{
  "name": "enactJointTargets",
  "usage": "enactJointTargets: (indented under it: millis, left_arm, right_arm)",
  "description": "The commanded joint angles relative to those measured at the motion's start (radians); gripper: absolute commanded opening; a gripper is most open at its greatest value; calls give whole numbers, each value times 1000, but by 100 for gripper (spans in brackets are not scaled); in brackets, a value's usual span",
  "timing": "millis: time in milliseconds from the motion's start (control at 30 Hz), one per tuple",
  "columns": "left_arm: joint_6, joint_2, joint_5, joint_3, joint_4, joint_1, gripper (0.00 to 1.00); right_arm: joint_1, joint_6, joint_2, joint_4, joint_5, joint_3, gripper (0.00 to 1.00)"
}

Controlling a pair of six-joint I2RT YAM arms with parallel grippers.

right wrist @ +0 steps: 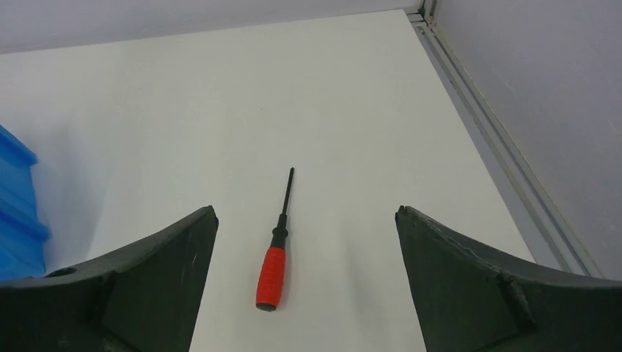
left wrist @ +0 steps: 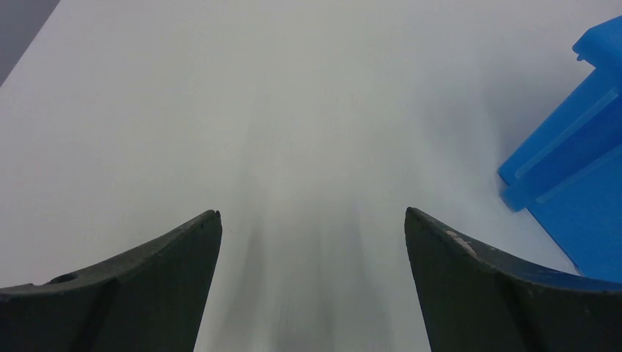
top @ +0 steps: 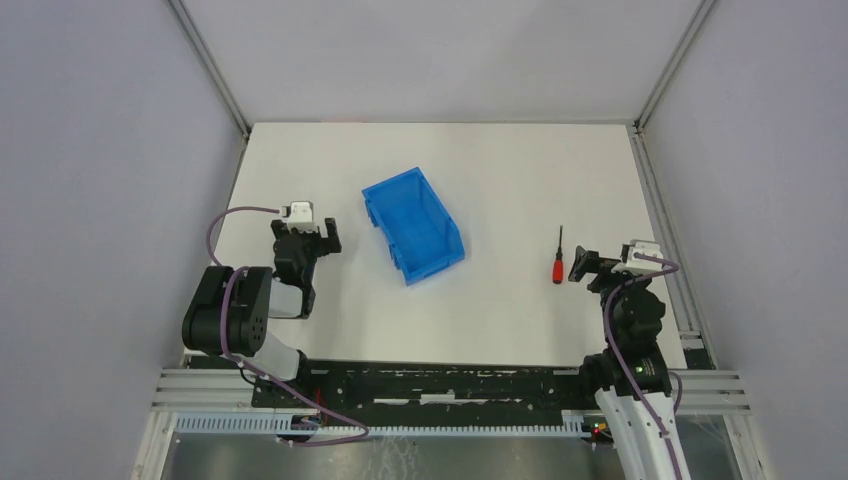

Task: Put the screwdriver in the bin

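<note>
The screwdriver [top: 557, 262], with a red handle and a thin black shaft, lies on the white table right of centre, its shaft pointing away. In the right wrist view it [right wrist: 271, 260] lies between and just ahead of my open, empty right gripper [right wrist: 306, 213], nearer the left finger. That gripper [top: 610, 265] sits just right of it. The blue bin [top: 425, 215] stands empty at the table's middle and shows in the left wrist view [left wrist: 572, 176] and the right wrist view [right wrist: 15, 220]. My left gripper [top: 307, 232] is open and empty, left of the bin [left wrist: 313, 214].
A metal frame rail [top: 660, 220] runs along the table's right edge, close to the right arm, and also shows in the right wrist view [right wrist: 499, 147]. Grey walls enclose the table on three sides. The arm bases stand at the near edge.
</note>
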Motion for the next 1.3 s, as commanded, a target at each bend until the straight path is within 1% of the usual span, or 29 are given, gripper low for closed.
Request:
enactJointTargets:
  millis: [0, 33, 67, 133, 167, 200, 233, 300, 333, 367, 433, 467, 500, 533, 567, 600, 733, 833, 933, 1000, 1033, 1067, 1167, 1200, 1267]
  left_arm:
    - [-29, -20, 15, 2, 31, 7, 100]
    - [-29, -20, 15, 2, 32, 7, 100]
    - [-29, -20, 14, 2, 31, 7, 100]
    - [-29, -20, 15, 2, 31, 7, 100]
    - [-29, -20, 15, 2, 31, 7, 100]
    - [-29, -20, 16, 2, 31, 7, 100]
    - [-29, -20, 16, 2, 31, 7, 100]
    - [-29, -20, 15, 2, 32, 7, 100]
    - [-29, -20, 15, 2, 31, 7, 100]
    - [-29, -20, 14, 2, 33, 7, 100]
    - [-29, -20, 15, 2, 32, 7, 100]
    - [-29, -20, 15, 2, 32, 7, 100]
    - [-29, -20, 15, 2, 31, 7, 100]
    - [-29, -20, 15, 2, 32, 7, 100]
    - [-29, -20, 14, 2, 30, 7, 100]
    - [-29, -20, 15, 2, 33, 7, 100]
    - [-29, -20, 15, 2, 31, 7, 100]
    - [-29, -20, 15, 2, 32, 7, 100]
    - [-29, -20, 14, 2, 32, 7, 100]
    - [-29, -20, 14, 2, 32, 7, 100]
    - [-29, -20, 14, 2, 31, 8, 100]
    - [-29, -20, 14, 2, 32, 7, 100]
    - [-29, -20, 14, 2, 32, 7, 100]
    - [-29, -20, 13, 2, 31, 7, 100]
    - [-29, -20, 15, 2, 31, 7, 100]
  right_arm:
    - [-4, 80, 36, 78, 105, 43, 98]
    - [-3, 91, 47, 106, 100, 59, 98]
    - [-2, 65, 60, 147, 29, 73, 98]
    - [-3, -51, 91, 249, -189, 115, 98]
    - [-3, -62, 124, 299, -213, 143, 98]
    - [-3, -46, 168, 299, -194, 204, 98]
    - [-4, -48, 234, 259, -156, 292, 98]
    - [-3, -69, 396, 130, -96, 488, 98]
    - [-4, -81, 515, 20, -75, 602, 98]
    - [-3, -92, 624, -95, -61, 752, 98]
    - [-4, -107, 881, -420, -45, 1059, 98]
    - [-5, -109, 1012, -540, -50, 1194, 98]
    - [-5, -116, 1121, -651, -71, 1269, 98]
    - [-6, -118, 1195, -711, -110, 1316, 98]
    - [-6, -122, 1253, -737, -148, 1314, 96]
    - [-7, -121, 1280, -727, -171, 1268, 94]
    - [-14, -54, 1333, -525, -153, 986, 88]
    - [-15, -25, 1399, -409, -209, 809, 79]
    - [-15, -5, 1463, -305, -189, 678, 70]
    - [-14, 0, 1492, -262, -166, 614, 60]
    - [-14, 2, 1502, -243, -157, 588, 52]
    - [-15, 2, 1508, -229, -154, 572, 42]
    - [-15, 2, 1499, -231, -126, 573, 3]
    - [-15, -3, 1487, -251, -113, 592, 0]
    - [-15, -23, 1467, -333, -105, 687, 0]
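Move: Below the raised right hand lies the screwdriver, its middle about 8 cm ahead, 3 cm to the left and some 18 cm down, shaft pointing forward and red handle nearer the base. The blue bin stands some 35 cm to this hand's left and 14 cm ahead, about 15 cm lower. From the idle left hand, the screwdriver is roughly 57 cm to the right, 5 cm back and 6 cm lower. Swinging high before coming down, the right hand rises some 24 cm while reaching forward, then plunges about 40 cm to the table, drawing back about 11 cm as the fingers tip to point steeply down. Low over the screwdriver, the open fingers close and pinch the front part of its red handle from both sides. ##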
